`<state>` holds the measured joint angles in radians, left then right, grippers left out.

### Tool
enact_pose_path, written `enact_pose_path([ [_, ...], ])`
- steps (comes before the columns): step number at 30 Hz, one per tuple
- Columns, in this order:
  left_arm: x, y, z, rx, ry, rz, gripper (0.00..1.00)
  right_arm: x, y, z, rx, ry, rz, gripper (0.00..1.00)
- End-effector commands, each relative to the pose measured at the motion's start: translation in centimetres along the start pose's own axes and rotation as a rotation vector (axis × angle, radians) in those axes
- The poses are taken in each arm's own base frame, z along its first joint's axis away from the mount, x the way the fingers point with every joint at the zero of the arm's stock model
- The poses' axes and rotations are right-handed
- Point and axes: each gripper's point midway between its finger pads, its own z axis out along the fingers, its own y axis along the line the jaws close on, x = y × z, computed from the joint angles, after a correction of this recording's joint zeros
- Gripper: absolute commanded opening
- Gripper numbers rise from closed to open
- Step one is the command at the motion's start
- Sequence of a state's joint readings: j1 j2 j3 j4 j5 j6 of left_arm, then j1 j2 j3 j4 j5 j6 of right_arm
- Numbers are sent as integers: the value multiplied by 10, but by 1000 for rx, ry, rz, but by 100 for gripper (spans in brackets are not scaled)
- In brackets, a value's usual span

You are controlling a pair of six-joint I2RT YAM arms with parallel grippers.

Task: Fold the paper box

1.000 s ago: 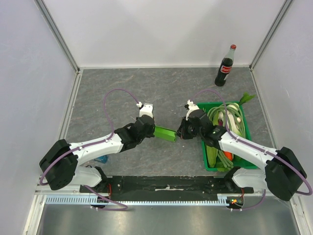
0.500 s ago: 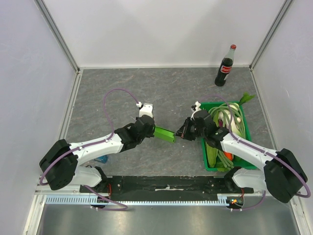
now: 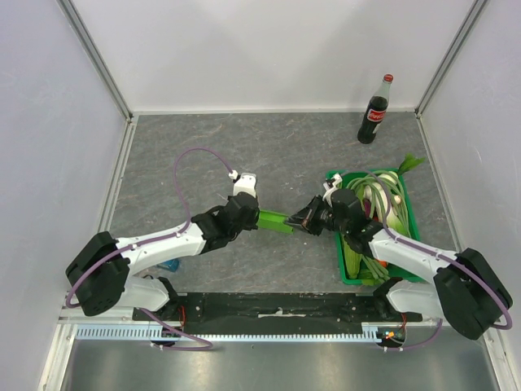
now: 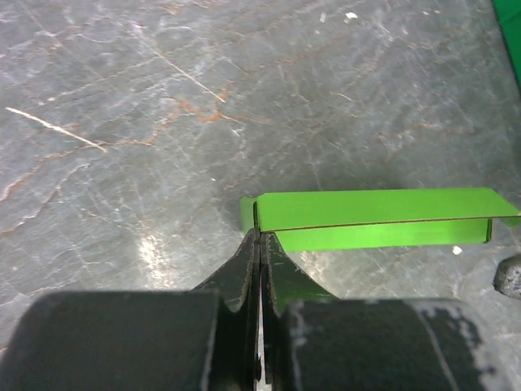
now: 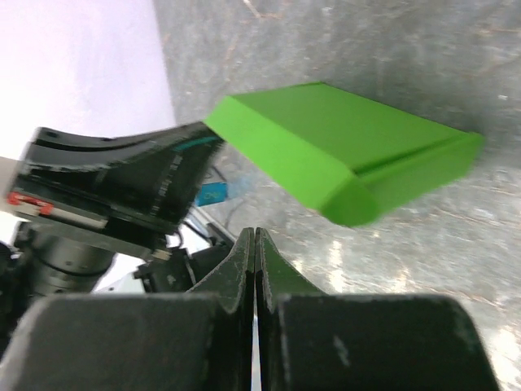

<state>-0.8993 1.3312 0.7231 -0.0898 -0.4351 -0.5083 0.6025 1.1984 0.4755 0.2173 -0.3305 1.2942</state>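
Observation:
The paper box [image 3: 273, 220] is a lime-green card piece folded into a box shape at the middle of the table. My left gripper [image 3: 251, 217] is shut on its left end. In the left wrist view the jaws [image 4: 259, 234] pinch the near-left edge of the box [image 4: 374, 218], which stretches away to the right. My right gripper [image 3: 298, 219] is shut and empty, with its tip at the box's right end. In the right wrist view its tips [image 5: 256, 234] sit just below the box [image 5: 326, 151], apart from it.
A green crate [image 3: 352, 172] of vegetables stands at the right, under the right arm. A cola bottle [image 3: 374, 114] stands at the back right. A small blue block [image 3: 168, 265] lies by the left arm's base, and shows in the right wrist view [image 5: 213, 194].
The right arm's wrist has swung to the right and tilted, while its shut tip stays at the box's right end. The left gripper and the box have hardly moved.

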Motion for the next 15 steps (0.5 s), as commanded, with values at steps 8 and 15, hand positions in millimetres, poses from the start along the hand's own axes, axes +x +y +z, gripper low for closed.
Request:
enact_pose_path([
  [8,35,-3,-3,11,122,34,2,-12,62,-12,-168,39,-281,2],
  [15,27,-9,-8,20,129,5,2,-52,0,-61,224,-125,-787,26],
])
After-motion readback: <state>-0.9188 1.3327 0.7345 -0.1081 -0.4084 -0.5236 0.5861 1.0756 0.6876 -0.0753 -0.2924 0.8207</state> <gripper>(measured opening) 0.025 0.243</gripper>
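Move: The green box is pinched at its left end by the left fingers; its middle is about 5 cm to their right, 1 cm back and slightly below. From the right fingertips, which are shut and close over the right end, that middle is some 4 cm left, 2 cm ahead and 4 cm lower. The middle of the vegetable basket is roughly 24 cm to the right of the right hand, level with it fore and aft and about 8 cm below. Upward, slowly and then faster, the right hand backs off from the box's right end by nearly 6 cm. It edges a little left at first, then swings right while rolling nearly 30 degrees about its finger axis, and its shut fingers open to about a quarter. The left hand keeps its pinch on the left end and shifts about 1 cm right and back. ##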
